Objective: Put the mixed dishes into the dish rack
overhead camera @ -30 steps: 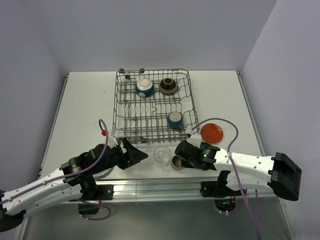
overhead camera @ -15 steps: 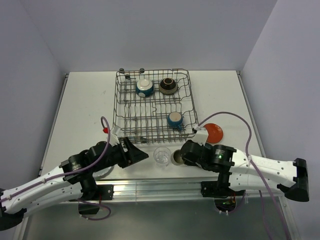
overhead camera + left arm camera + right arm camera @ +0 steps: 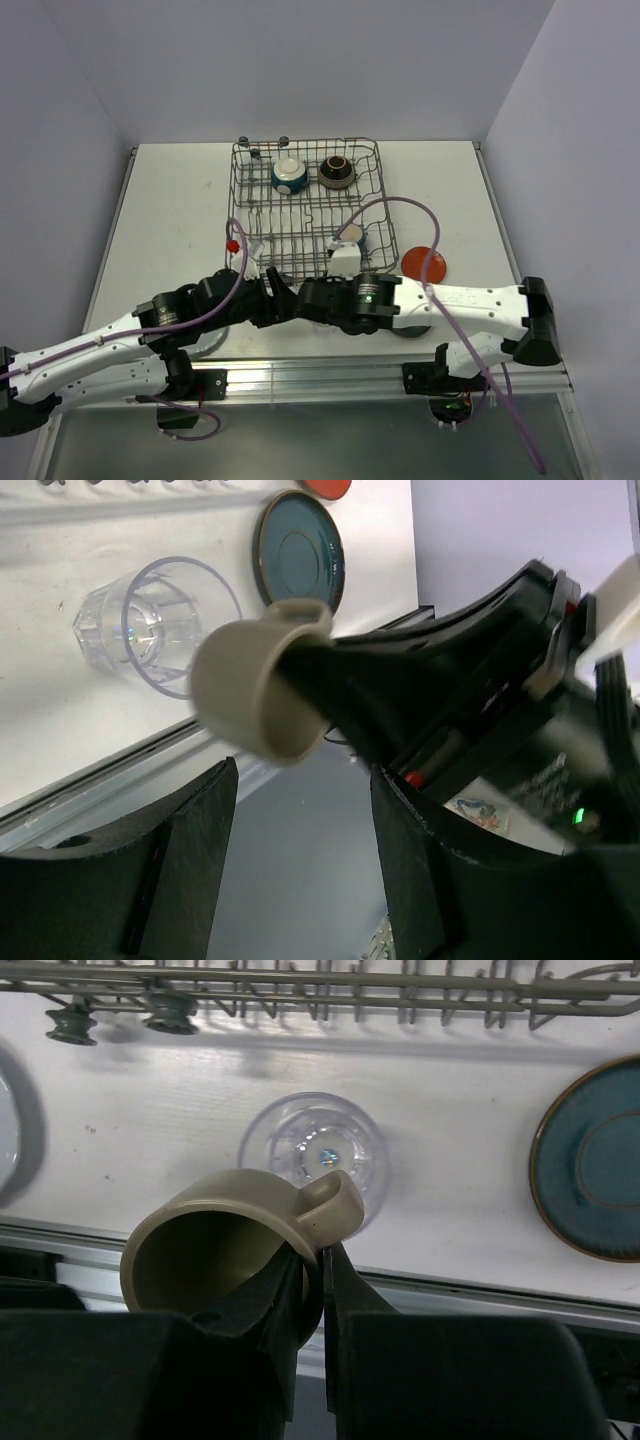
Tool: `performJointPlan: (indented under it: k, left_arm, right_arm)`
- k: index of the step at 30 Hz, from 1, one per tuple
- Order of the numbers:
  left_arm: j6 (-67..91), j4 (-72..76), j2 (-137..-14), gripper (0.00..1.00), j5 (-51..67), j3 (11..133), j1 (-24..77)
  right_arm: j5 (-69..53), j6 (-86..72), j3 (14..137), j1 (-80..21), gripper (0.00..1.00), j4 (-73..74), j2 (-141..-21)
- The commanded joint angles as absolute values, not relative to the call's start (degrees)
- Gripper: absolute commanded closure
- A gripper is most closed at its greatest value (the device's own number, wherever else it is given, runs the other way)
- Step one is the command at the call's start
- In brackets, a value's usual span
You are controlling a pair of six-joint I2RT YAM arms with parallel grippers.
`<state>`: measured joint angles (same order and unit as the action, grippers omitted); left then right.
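Note:
My right gripper [image 3: 322,1260] is shut on the wall of the beige cup [image 3: 230,1240] beside its handle and holds it off the table, mouth toward the camera. The left wrist view has that cup [image 3: 255,695] just past my left gripper [image 3: 300,830], which stands open with nothing between its fingers. In the top view the two grippers, left [image 3: 272,300] and right [image 3: 305,298], meet in front of the dish rack [image 3: 305,142]; the cup is hidden there. A clear glass [image 3: 315,1155] stands on the table under the cup. A teal plate [image 3: 590,1185] lies to its right.
The rack holds a blue bowl with a white inside [image 3: 290,175], a brown bowl [image 3: 335,172] and a blue mug [image 3: 350,238] partly behind the right arm. An orange-red plate [image 3: 425,263] lies right of the rack. A pale plate [image 3: 10,1130] shows at the left edge.
The right arm swung left with the beige cup, lifting it off the table to the left gripper's tips. The left gripper reached forward and its jaws narrowed somewhat. The arms now cover the glass from above.

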<state>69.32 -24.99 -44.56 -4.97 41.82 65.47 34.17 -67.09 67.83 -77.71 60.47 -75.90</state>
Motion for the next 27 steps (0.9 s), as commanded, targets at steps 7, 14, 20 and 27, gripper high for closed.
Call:
performJointPlan:
  k: [7, 14, 20, 27]
  left_arm:
    - [69.8, -28.0, -43.9, 0.41, -11.0, 40.7, 68.2]
    - [70.8, -28.7, -42.2, 0.42, -12.7, 38.6, 68.3]
    - [70.6, -28.4, -44.6, 0.48, -13.7, 39.3, 68.3]
    - [70.1, -26.9, -43.8, 0.90, -13.2, 38.1, 68.3]
  right_arm:
    - [42.5, -70.1, 81.6, -82.6, 1.00, 68.6, -83.5]
    - [42.3, -69.9, 82.9, -84.8, 1.00, 68.2, -83.6]
    - [43.4, -70.3, 88.3, -88.3, 1.00, 70.2, -86.0]
    - [42.9, -68.5, 90.3, -90.7, 0.99, 67.9, -85.9]
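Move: The beige mug, pinched by the right fingers at the rim beside its handle, has its middle about 6 cm to the left hand's right, 2 cm ahead and 5 cm below. From the right hand, the open left fingers it is being taken to are roughly 9 cm left, 2 cm back and 5 cm higher. The clear glass stands about 4 cm ahead of the right hand, straight below that line by some 13 cm; the teal plate lies 20 cm right, 4 cm ahead and 16 cm down. Leftwards and up, then also back, the right hand carries the beige mug about 5 cm to the left hand's fingers, rising nearly as much, turning slightly counter-clockwise and keeping its pinch on the rim. The left hand sinks some 3 cm to meet the mug, then steadies and partly closes, its fingers taking hold of the mug's body. ##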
